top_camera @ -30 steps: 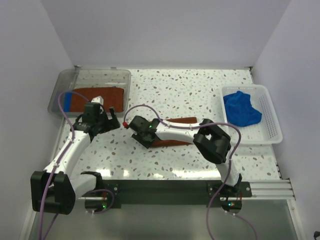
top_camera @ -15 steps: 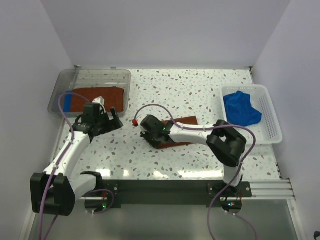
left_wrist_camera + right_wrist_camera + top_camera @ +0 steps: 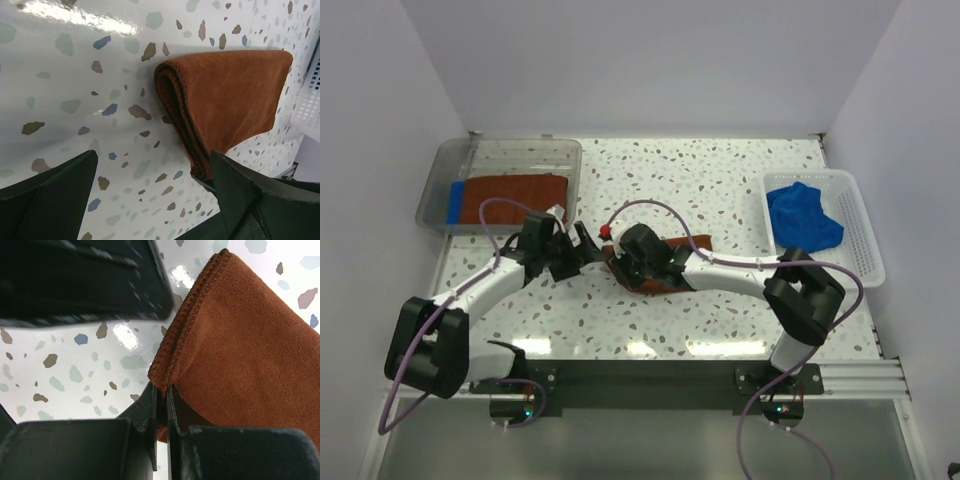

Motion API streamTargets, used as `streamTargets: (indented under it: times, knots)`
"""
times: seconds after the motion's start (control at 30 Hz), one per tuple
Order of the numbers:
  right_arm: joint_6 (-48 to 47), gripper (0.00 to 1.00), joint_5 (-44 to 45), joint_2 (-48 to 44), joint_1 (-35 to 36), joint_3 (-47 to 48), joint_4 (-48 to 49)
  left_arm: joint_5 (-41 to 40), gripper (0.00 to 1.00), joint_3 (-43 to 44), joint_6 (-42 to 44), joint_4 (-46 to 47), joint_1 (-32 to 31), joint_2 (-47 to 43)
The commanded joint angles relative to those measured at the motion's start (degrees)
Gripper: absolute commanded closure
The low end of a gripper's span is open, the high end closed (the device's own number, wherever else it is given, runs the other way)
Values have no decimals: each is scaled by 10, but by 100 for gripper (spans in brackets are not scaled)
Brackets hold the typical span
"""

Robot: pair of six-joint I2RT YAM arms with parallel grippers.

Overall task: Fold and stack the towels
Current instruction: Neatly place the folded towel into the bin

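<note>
A folded rust-brown towel lies mid-table; its layered fold shows in the left wrist view. My right gripper is shut on the towel's hemmed left edge, and the cloth is pinched between the fingers. My left gripper stands open just left of that edge. Its fingers straddle bare table, and the right finger is close to the fold. Another rust-brown towel and a blue towel lie in the tray. A crumpled blue towel sits in the basket.
The clear plastic tray stands at the back left. The white mesh basket stands at the right edge. Both grippers crowd together at the towel's left end. Purple cables loop over both arms.
My right gripper closed on the towel's edge and rose a little, and the towel now lies doubled over. My left arm swung right from near the tray to the towel's left end, still open.
</note>
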Motion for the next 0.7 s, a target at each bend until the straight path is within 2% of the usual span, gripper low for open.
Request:
streamTargets:
  times: [0.0, 0.3, 0.43, 0.53, 0.6, 0.63, 0.67]
  knots:
    - [20, 100, -10, -28, -1, -14, 58, 17, 0, -9, -71, 92, -22, 25]
    - [36, 100, -13, -28, -2, -31, 88, -6, 1, -27, -138, 188, -77, 83]
    - [39, 100, -16, -22, -1, -29, 94, -20, 7, -27, -155, 206, -116, 122]
    - [41, 100, -16, -23, -1, -32, 102, -47, 16, -29, -157, 209, -123, 137]
    - [39, 100, -16, -24, -2, -35, 101, -56, 26, -28, -147, 212, -123, 142]
    - [38, 100, -17, -25, -1, -36, 101, -64, 37, -23, -142, 212, -123, 145]
    - [38, 100, -18, -25, -2, -36, 101, -68, 43, -20, -135, 207, -123, 145]
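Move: The folded brown towel's left edge, lifted off the table, is about 7 cm to the left hand's right and 4 cm below it, straight across; the towel's middle is roughly 18 cm right and 3 cm ahead. The right gripper, at the edge's near end, is some 8 cm right and 3 cm back. The clear bin's middle is about 19 cm left and 20 cm ahead. From the right hand, which pinches that edge, the left hand's spot is about 3 cm ahead and 3 cm lower. The towel's raised left edge stays pinched in the nearly still right hand while the left hand comes across to it, about 7 cm to the right and some 4 cm down. The left fingers arrive wide open, straddle the edge just beyond the right fingers, and close by roughly a third, the hand tilting only slightly. ##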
